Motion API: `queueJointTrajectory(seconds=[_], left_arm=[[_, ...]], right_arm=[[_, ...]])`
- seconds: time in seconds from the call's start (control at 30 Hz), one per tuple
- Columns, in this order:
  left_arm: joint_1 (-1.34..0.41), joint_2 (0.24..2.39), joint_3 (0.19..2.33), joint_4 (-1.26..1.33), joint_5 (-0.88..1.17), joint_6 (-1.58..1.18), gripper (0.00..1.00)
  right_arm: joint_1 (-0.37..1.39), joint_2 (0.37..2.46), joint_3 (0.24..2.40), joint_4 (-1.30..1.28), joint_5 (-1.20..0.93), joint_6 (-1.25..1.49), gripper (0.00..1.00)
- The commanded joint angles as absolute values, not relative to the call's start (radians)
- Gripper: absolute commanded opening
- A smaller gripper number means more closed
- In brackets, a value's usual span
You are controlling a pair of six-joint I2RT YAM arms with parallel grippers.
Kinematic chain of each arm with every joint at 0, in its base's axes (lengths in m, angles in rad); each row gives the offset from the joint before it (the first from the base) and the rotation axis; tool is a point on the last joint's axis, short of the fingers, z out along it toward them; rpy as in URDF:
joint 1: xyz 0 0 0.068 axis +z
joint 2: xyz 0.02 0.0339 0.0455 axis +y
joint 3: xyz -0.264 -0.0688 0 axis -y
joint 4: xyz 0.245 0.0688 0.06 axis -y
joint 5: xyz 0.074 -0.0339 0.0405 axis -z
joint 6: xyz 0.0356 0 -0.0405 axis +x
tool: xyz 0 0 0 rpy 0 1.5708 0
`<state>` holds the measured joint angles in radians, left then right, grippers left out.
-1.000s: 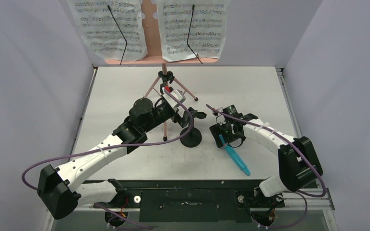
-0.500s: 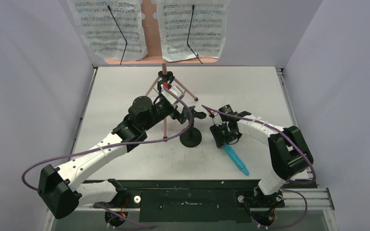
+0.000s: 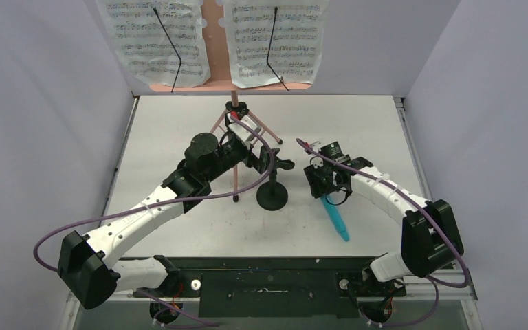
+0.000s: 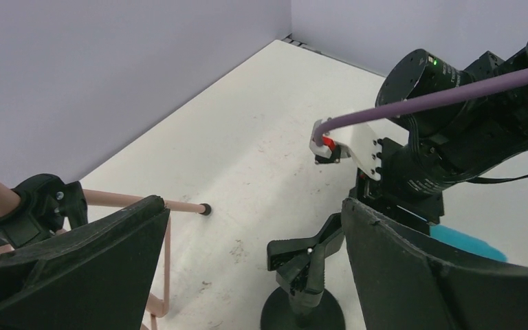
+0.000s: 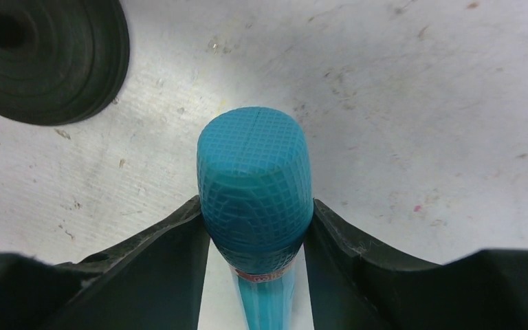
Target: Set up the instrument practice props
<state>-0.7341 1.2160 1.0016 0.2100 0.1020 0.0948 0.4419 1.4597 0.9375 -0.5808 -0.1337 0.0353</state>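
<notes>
My right gripper (image 3: 324, 187) (image 5: 254, 221) is shut on the gridded head of the teal toy microphone (image 3: 335, 218) (image 5: 254, 175). The handle trails toward the near edge, low over the table. The short black mic stand (image 3: 273, 195) (image 4: 311, 275) stands just left of it, and its round base (image 5: 45, 58) shows in the right wrist view. My left gripper (image 3: 267, 162) (image 4: 252, 206) hangs open above the stand's clip without touching it. At the back, the pink music stand (image 3: 211, 41) holds two sheet-music pages (image 3: 157, 38) (image 3: 275, 38).
The pink tripod legs (image 3: 235, 172) (image 4: 137, 201) spread beneath my left wrist, close to the mic stand. Purple cables loop from both arms. Grey walls close in the back and sides, and a black rail runs along the near edge (image 3: 268, 282).
My right gripper has shut on the microphone's head, and the handle has swung a little toward the left. My left gripper has edged toward the far side, still open.
</notes>
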Motion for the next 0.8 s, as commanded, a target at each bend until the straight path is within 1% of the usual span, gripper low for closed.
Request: queueJointTrajectory(seconds=[0.0,0.47,0.67,0.77], left_arm=[[-0.721,1.21,1.038,0.273,0.176,-0.008,0.97],[-0.686,1.256,1.003,0.401,0.266,-0.177,0.97],[-0.678,1.309,0.99,0.547,0.395,-0.241,0.94],[-0.678,1.342,0.985,0.653,0.446,-0.288,0.93]], right_arm=[[0.424,1.362,1.015,-0.548,-0.049,0.062,0.05],[0.421,1.124,1.214,-0.507,-0.042,0.05,0.05],[0.421,1.065,1.296,-0.464,-0.118,-0.034,0.05],[0.421,1.06,1.356,-0.457,-0.205,-0.049,0.05]])
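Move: The right hand already holds the blue microphone by its collar, head up. The clip of the black mic stand lies some 11 cm to that hand's left, 3 cm farther out and 9 cm higher. The near foot of the pink tripod is on the table about 23 cm left and 3 cm ahead of the right hand, 6 cm lower. From the left hand, open above the stand, the clip is roughly 5 cm to the right, about level fore and aft, and 15 cm below. The right hand keeps its pinch on the microphone and lifts it fast, about 25 cm, easing forward some 4 cm in the first half, while the wrist tips the down-pointing fingers up by around 40 degrees, so that the microphone swings upright well above the clip's height, still off to the right of the stand. Meanwhile the open left hand edges a few centimetres to the right over the stand and up slightly, rolling its left side down and turning a little clockwise, without closing. ##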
